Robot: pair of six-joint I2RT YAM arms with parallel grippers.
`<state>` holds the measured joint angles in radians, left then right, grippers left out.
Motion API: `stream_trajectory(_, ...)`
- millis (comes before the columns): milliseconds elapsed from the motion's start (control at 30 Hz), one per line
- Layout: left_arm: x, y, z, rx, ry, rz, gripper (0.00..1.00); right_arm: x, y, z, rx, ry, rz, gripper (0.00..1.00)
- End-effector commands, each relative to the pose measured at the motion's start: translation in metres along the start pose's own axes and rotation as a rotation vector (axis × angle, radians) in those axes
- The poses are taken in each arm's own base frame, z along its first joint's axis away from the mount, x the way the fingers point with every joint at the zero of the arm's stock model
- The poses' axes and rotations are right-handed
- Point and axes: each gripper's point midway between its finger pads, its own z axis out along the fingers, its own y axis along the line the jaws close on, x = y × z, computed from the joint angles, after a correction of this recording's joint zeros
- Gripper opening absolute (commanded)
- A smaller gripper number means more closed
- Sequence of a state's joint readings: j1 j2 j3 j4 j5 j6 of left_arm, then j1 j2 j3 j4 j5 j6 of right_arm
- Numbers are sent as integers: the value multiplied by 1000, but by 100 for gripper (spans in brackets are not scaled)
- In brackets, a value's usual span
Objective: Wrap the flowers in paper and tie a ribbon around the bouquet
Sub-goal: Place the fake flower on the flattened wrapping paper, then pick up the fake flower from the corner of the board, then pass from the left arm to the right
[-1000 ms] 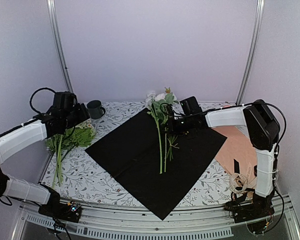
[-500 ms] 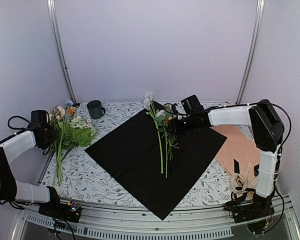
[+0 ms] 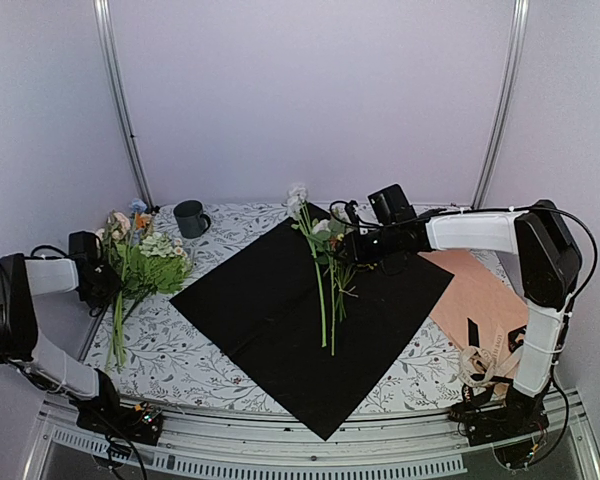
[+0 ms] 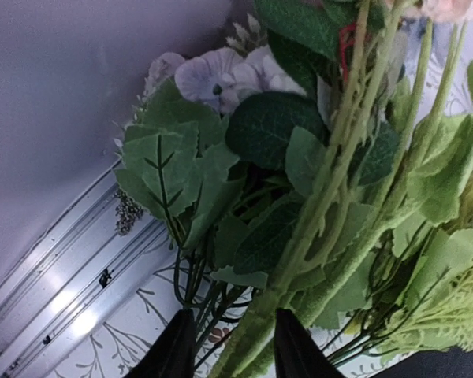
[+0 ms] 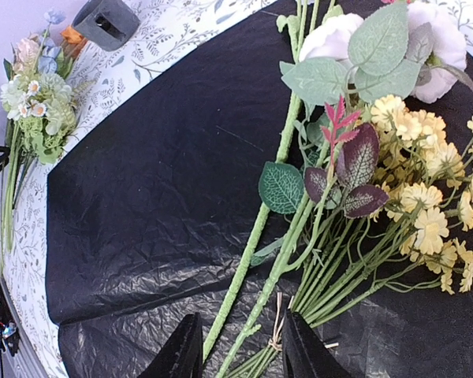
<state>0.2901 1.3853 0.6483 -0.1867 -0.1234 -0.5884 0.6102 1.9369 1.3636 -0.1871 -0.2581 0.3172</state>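
The black paper (image 3: 270, 300) lies as a diamond in the middle of the table. On it rest the flowers (image 3: 321, 275), long green stems with white blooms (image 5: 331, 35) and a small tied bunch of yellow blooms (image 5: 426, 181). My right gripper (image 3: 352, 247) hovers open over the stems' upper part, near the blooms, and holds nothing. My left gripper (image 3: 98, 283) is at the table's left edge, at the leftover mixed bunch (image 3: 140, 265). Its jaws stand apart (image 4: 235, 350) with a thick fuzzy green stem (image 4: 299, 260) between them. The cream ribbon (image 3: 485, 362) lies at the near right.
A peach sheet (image 3: 480, 290) with a dark strap (image 3: 472, 330) on it lies right of the paper. A dark mug (image 3: 190, 217) stands at the back left. The metal frame rail (image 4: 55, 276) runs close beside the left bunch.
My right gripper opened, laid the flowers on the paper and drew back a little to the right. My left arm swung down and left to the leftover bunch, its jaws narrowing.
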Motion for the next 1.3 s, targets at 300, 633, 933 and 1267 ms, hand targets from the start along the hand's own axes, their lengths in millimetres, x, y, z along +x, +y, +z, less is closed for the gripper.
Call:
stream_trajectory(300, -13, -4, -1, 10, -33, 10, 0, 0, 9, -14, -26, -1, -36, 35)
stream_trajectory(633, -85, -74, -145, 107, -478, 137, 0, -10, 14, -28, -10, -25, -56, 35)
stream_trajectory(933, -30, -240, -317, 987, -588, 331, 0, -28, 145, -79, -450, -157, -371, 36)
stream_trajectory(1267, 108, -348, -427, 1681, -448, 446, 0, -26, 238, -130, -805, -256, -472, 65)
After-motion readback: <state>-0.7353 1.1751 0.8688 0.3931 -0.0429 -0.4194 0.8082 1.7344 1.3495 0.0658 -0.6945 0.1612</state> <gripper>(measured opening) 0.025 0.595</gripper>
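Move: Under the left fingers, about 2 cm down, lies the pink fake flower's stem; the green-white bunch is some 11 cm to the right and 7 cm farther out, the mug roughly 20 cm ahead and 13 right, and the wrapping paper's middle about level and 57 cm right. From the right hand that flower is some 69 cm left and 8 back; the white flowers lie 6 cm left and the yellow flowers 2, both about 7 below. The left fingers sink a last centimetre and pinch the pink flower's stem, then carry it up about 30 cm and some 39 cm right over the wrapping paper, the wrist tipping up and swinging clockwise. The right hand hovers over the laid flowers, then late rises some 16 cm while drawing back and left towards the carried flower, turning counter-clockwise as its fingers open wider. ##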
